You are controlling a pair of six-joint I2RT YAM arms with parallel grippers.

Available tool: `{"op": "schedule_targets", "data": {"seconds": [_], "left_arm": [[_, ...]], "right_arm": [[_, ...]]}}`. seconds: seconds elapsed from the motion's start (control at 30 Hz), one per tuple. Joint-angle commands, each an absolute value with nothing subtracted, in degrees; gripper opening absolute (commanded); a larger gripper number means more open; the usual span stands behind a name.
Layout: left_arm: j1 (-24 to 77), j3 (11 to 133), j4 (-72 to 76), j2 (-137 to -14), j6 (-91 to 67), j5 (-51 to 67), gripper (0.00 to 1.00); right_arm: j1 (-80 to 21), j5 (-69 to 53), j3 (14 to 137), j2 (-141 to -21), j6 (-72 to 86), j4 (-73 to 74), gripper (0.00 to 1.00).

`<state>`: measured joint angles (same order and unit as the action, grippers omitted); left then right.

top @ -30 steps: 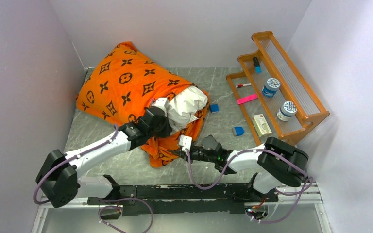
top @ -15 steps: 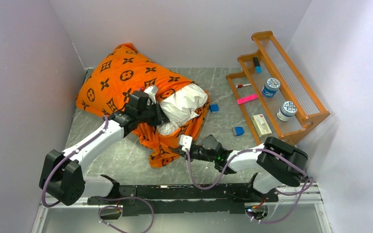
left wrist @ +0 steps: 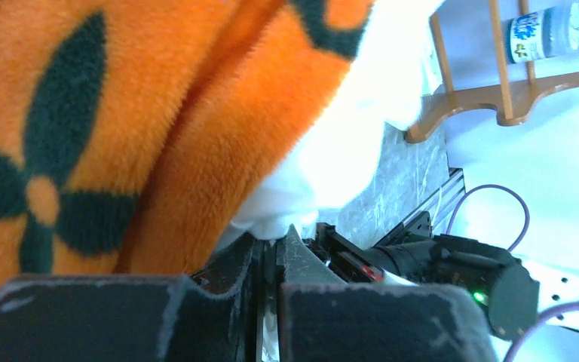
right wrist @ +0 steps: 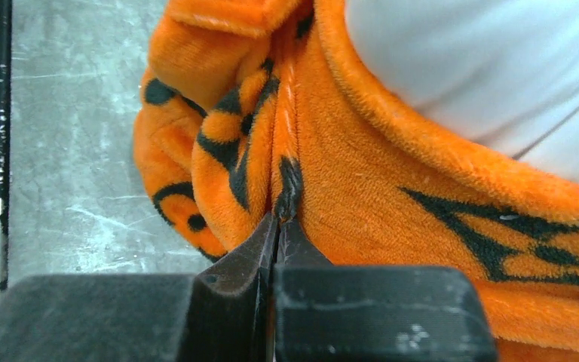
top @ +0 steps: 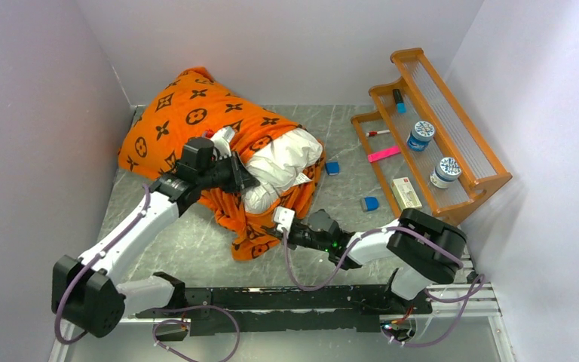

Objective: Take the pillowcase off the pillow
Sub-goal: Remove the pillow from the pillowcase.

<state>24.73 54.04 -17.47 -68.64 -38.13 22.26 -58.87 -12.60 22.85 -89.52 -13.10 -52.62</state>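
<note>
The orange pillowcase (top: pixel 188 124) with dark motifs lies at the back left and still covers most of the white pillow (top: pixel 283 162), whose right end bulges out of the opening. My left gripper (top: pixel 245 179) is shut on a pinch of the pillow's white fabric (left wrist: pixel 339 166), seen between its tips (left wrist: pixel 275 237) under the orange pile (left wrist: pixel 121 113). My right gripper (top: pixel 273 228) sits at the near edge of the case. It is shut on the pillowcase's folded hem (right wrist: pixel 422 204), tips (right wrist: pixel 277 222) closed on the seam, with white pillow (right wrist: pixel 482 68) above.
A wooden stepped rack (top: pixel 460 173) at the right holds two jars, a marker, a pink strip and a small box. Two blue blocks (top: pixel 332 167) (top: pixel 370 203) lie on the grey table between pillow and rack. Walls close in on the left and behind.
My left arm has risen with the pillow's corner, and more white pillow shows. The right gripper has shifted slightly left, still clamped on the hem.
</note>
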Motion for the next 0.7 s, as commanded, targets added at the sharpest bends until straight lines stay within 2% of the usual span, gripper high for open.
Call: {"op": "schedule_targets", "data": {"seconds": [0.0,0.13,0.37,0.47,0.53,0.67], "left_arm": [[22.41,62.52,-7.31,-61.01,-35.69,19.92,0.05],[22.4,60.87,-9.3,-59.7,-32.87,19.41,0.05],[22.41,56.98,-9.93,-56.74,-27.5,27.35,0.05],[22.41,56.27,-12.13,-55.08,-24.54,28.5,0.05],[22.41,55.37,-12.79,-54.05,-23.2,29.01,0.05],[22.41,52.48,-12.3,-52.77,-21.8,29.22,0.05]], "right_arm": [[-60.64,-14.14,21.71,-93.0,-8.2,-45.65,0.0],[-60.4,-11.5,21.28,-92.46,-6.6,-47.88,0.0],[-58.18,-10.04,19.25,-89.68,-1.86,-54.17,0.0],[-58.05,-11.63,19.82,-87.41,-0.52,-54.74,0.05],[-58.06,-11.94,20.7,-84.64,1.18,-53.63,0.11],[-58.06,-9.86,21.69,-78.82,4.78,-50.72,0.35]]}}
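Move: Between the left fingers is already the near-left edge of the pillow. The middle of its bared white part lies about 4 cm ahead of that hand, 6 cm right and 10 cm lower, and its white tag some 11 cm right, level with the hand and 12 cm below. The right fingers are already shut on the bunched near edge of the pillowcase; from them, the bared pillow's middle is about 15 cm ahead, 3 cm right and slightly higher. Keeping its pinch on the pillow's edge, the left hand lifts about 4 cm, quickly at first, then draws back some 3 cm and drifts left, its fingers tipping up roughly 15 degrees. The right hand holds the pillowcase almost in place, then opens to let go of the cloth and rises about 3 cm, tilting a little. ##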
